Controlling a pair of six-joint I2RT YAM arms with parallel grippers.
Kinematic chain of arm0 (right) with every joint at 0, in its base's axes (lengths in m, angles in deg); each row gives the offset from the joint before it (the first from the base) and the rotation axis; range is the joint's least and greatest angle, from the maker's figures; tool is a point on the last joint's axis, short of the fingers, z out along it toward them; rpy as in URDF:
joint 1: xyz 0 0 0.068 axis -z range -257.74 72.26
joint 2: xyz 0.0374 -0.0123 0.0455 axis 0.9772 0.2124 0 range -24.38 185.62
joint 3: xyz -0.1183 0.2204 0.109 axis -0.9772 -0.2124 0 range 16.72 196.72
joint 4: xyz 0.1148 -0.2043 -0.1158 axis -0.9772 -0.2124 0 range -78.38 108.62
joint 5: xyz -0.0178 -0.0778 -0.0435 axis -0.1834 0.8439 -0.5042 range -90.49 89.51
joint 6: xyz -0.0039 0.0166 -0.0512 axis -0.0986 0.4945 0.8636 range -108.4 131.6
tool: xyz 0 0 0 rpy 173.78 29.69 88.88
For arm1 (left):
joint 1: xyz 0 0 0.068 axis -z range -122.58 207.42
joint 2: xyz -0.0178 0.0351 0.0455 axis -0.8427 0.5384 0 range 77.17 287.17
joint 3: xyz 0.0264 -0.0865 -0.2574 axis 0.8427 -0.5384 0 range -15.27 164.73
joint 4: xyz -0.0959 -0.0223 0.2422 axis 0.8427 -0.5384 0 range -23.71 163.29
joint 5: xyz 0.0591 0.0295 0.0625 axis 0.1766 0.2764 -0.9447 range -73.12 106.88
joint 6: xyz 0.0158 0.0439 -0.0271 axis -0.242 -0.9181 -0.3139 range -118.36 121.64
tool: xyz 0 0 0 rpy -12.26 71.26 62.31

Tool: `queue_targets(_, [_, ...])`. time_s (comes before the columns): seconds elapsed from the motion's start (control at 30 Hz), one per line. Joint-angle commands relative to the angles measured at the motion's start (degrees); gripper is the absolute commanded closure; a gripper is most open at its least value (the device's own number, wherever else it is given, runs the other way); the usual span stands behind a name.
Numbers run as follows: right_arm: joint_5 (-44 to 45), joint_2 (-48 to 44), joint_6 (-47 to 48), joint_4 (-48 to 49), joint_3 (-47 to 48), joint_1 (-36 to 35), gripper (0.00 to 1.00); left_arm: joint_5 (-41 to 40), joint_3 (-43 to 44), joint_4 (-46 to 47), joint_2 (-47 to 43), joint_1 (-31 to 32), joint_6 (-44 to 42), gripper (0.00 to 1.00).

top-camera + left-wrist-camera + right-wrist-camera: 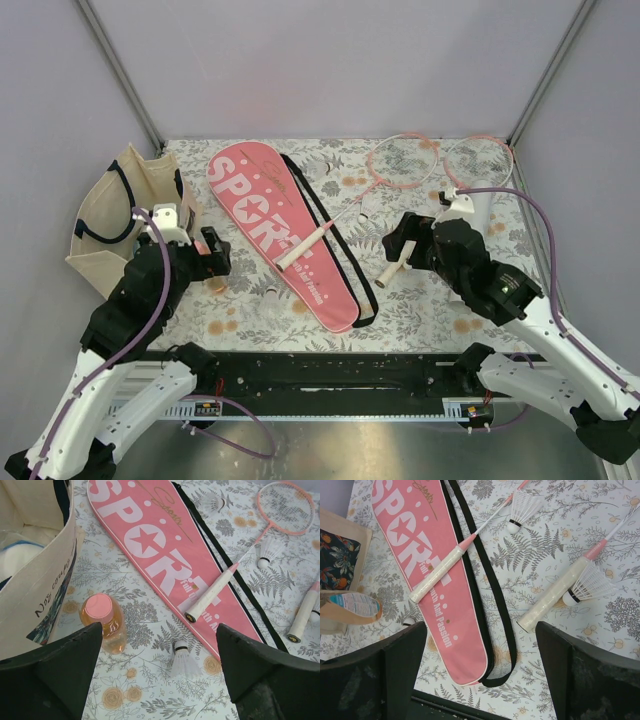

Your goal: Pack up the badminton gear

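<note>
The pink "SPORT" cover (280,230) lies diagonally mid-table, its black strap (492,590) looping along its right edge. One pink-framed racket (403,160) rests its white handle (210,597) on the cover. The second racket (480,160) lies to the right, with its handle (552,597) on the cloth. Several white shuttlecocks lie loose, one (185,660) below my left gripper and another (590,585) beside the second handle. My left gripper (215,255) (159,630) hovers open left of the cover with nothing in it. My right gripper (400,240) (481,627) hovers open above the second racket's handle and is also bare.
A beige tote bag (120,205) with navy handles stands open at the far left. A small orange bottle with a pink cap (102,620) stands next to my left finger. The floral cloth (250,310) covers the table, and a black rail (330,370) runs along the near edge.
</note>
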Motion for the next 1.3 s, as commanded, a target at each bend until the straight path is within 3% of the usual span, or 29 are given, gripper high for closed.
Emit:
queue_targets(0.0, [1.1, -1.1, -0.8, 3.2, -0.7, -0.5, 0.01, 1.6, 0.4, 4.8, -0.8, 0.2, -1.7, 0.01])
queue_targets(0.4, [3.8, -2.1, -2.4, 5.8, -2.0, -0.4, 0.0, 9.4, 0.8, 8.1, 0.3, 0.2, -4.2, 0.01])
queue_targets(0.53, [11.6, 0.4, -0.5, 3.2, -2.0, -0.5, 0.02, 19.2, -0.6, 11.7, 1.1, 0.2, -4.2, 0.01])
queue_targets(0.63, [22.5, 5.1, -0.7, -7.2, 1.7, 0.7, 0.02, 26.7, -3.1, 16.2, 1.7, 0.1, -3.6, 0.01])
queue_targets(0.73, [25.5, 9.8, -1.4, -15.5, 4.1, 6.7, 0.01, 32.5, -3.9, 18.6, 3.4, 0.2, -4.2, 0.01])
queue_targets(1.07, [11.3, 25.3, 14.7, -11.5, 4.0, 34.0, 0.0, 39.1, -3.0, 24.6, 10.4, 0.1, -4.1, 0.01])
queue_targets(1.17, [4.1, 32.0, 17.0, -10.1, 7.0, 38.5, 0.0, 39.9, -1.0, 26.6, 13.1, 0.2, -3.7, 0.01])
queue_targets(1.27, [3.2, 38.5, 19.1, -9.4, 10.7, 40.0, 0.0, 39.9, 1.4, 26.9, 16.0, 0.1, -3.6, 0.01])
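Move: For the right hand, the shuttlecock tube's middle lies about 23 cm right, 13 ahead and 22 below; the right racket's handle is some 9 cm straight ahead, with a shuttlecock 4 cm right of it. For the left hand, the handle of the racket on the pink bag lies about 18 cm right, 18 ahead and 25 below. The bottle is 7 cm left of that hand and 6 ahead, the near shuttlecock 9 right and 4 ahead. Rightwards and down past the right racket's handle sweeps the open right hand, about 22 cm across, 15 down and a little forward, to the shuttlecock tube, its fingers tipping steeply down and turning clockwise to straddle the tube from above, without closing. The open left hand swings some 14 cm right, nearly level, towards the racket handle on the pink bag, turning about 35 degrees clockwise. ##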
